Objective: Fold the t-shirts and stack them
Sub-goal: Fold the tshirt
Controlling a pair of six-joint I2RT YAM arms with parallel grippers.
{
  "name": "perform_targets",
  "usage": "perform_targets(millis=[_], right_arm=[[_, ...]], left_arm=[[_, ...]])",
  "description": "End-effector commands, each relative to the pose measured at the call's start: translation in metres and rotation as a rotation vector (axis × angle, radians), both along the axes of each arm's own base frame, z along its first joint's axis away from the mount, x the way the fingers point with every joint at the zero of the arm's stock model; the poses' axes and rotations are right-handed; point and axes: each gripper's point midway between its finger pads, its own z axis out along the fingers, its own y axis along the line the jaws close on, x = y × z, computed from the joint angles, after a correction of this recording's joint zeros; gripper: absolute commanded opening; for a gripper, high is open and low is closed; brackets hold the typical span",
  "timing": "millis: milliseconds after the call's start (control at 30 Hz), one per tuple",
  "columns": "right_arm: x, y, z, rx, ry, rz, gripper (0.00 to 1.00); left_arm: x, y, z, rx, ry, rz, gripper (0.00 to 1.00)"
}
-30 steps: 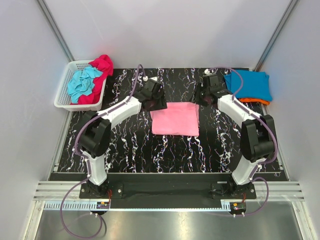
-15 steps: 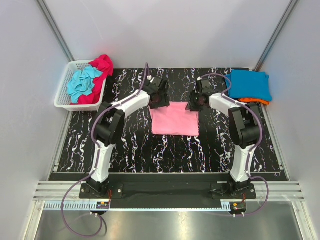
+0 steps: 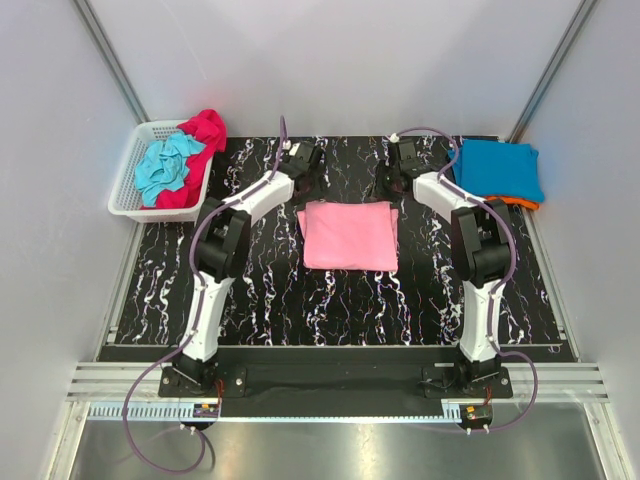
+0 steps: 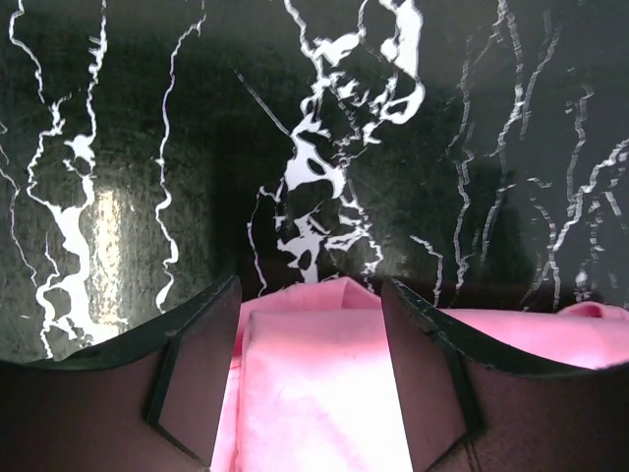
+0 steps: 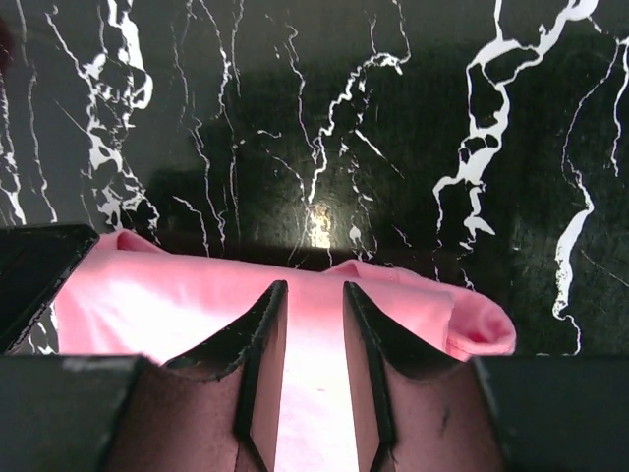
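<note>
The light pink t-shirt (image 3: pixel 350 237) lies folded into a flat rectangle in the middle of the black marble table (image 3: pixel 250 290). My left gripper (image 3: pixel 302 175) is at its far left corner, jaws wide open. The pink cloth (image 4: pixel 314 393) lies flat between and below them (image 4: pixel 310 285). My right gripper (image 3: pixel 397 180) is at the far right corner. Its jaws (image 5: pixel 314 287) stand a narrow gap apart over the pink cloth (image 5: pixel 177 305), not pinching it. A folded blue t-shirt (image 3: pixel 497 170) lies on a folded orange one (image 3: pixel 512 204) at the far right.
A white slatted basket (image 3: pixel 124 196) at the far left holds a crumpled teal t-shirt (image 3: pixel 165 168) and a magenta one (image 3: pixel 205 130). Grey walls stand close on the left, right and back.
Both grippers have moved to the far edge of the pink shirt and now sit just beyond it. The shirt's far edge lies flatter and reaches a little farther back.
</note>
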Motion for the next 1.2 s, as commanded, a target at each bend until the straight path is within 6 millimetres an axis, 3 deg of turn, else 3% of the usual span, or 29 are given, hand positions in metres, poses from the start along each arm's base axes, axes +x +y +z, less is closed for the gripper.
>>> perform_targets(millis=[0,33,67,100,133,200,233,300,400,567,767,933,1033,1167], right_arm=[[0.005,-0.002,0.001,-0.034,-0.015,-0.001,0.35],[0.0,-0.005,0.006,-0.034,-0.021,-0.003,0.35],[-0.002,-0.007,0.01,-0.038,-0.027,-0.009,0.35],[-0.009,-0.01,0.009,-0.046,-0.017,-0.013,0.35],[-0.012,-0.013,0.024,-0.045,-0.045,-0.016,0.35],[-0.027,-0.016,0.022,-0.042,-0.029,-0.011,0.36],[-0.033,-0.016,0.031,-0.033,-0.043,-0.009,0.36],[-0.048,-0.019,0.028,-0.028,-0.027,-0.006,0.36],[-0.068,-0.018,0.017,-0.001,0.015,0.001,0.36],[-0.098,-0.016,0.003,0.005,0.065,0.024,0.37],[-0.125,0.0,0.015,0.059,0.072,0.079,0.38],[-0.145,0.012,0.016,0.093,0.088,0.117,0.38],[-0.153,0.015,0.007,0.11,0.106,0.123,0.38],[-0.167,0.016,-0.02,0.142,0.166,0.113,0.38]], left_arm=[[0.012,-0.003,0.021,-0.026,-0.053,0.003,0.64],[0.007,0.0,0.02,-0.023,-0.048,0.005,0.64],[0.006,0.0,0.04,-0.04,-0.076,-0.001,0.64],[0.0,-0.001,0.043,-0.051,-0.074,-0.007,0.64],[-0.003,-0.006,0.053,-0.071,-0.085,-0.024,0.64],[-0.015,-0.005,0.082,-0.079,-0.13,-0.029,0.64],[-0.018,-0.007,0.093,-0.071,-0.162,-0.027,0.64],[-0.028,-0.007,0.112,-0.07,-0.199,-0.041,0.65],[-0.049,-0.018,0.116,-0.08,-0.189,-0.072,0.66],[-0.085,-0.031,0.09,-0.078,-0.11,-0.1,0.66],[-0.137,-0.056,0.049,-0.104,0.027,-0.156,0.66],[-0.165,-0.041,0.012,-0.059,0.138,-0.097,0.66],[-0.176,-0.037,0.0,-0.058,0.183,-0.085,0.66],[-0.186,-0.029,-0.019,-0.026,0.238,-0.071,0.66]])
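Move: The left gripper stands just above the far-left corner of the folded pink t-shirt, whose middle lies about 13 cm back and 13 cm to its right, barely 1 cm lower. From the right gripper, by the far-right corner, that middle is some 13 cm back, 12 cm left and 2 cm down. The blue shirt stack lies about 37 cm right and 9 cm ahead of the right gripper; the laundry basket is roughly 48 cm left and 8 cm ahead of the left gripper. Bring both grippers back from the t-shirt's far edge towards its near edge. Carry the left in an arc, back about 18 cm, rising some 10 cm on the way before lowering it onto the near-left part of the cloth; slide the right back about 16 cm, skimming low over the cloth. Tip both sets of fingers some 10 degrees more steeply down, openings unchanged. ##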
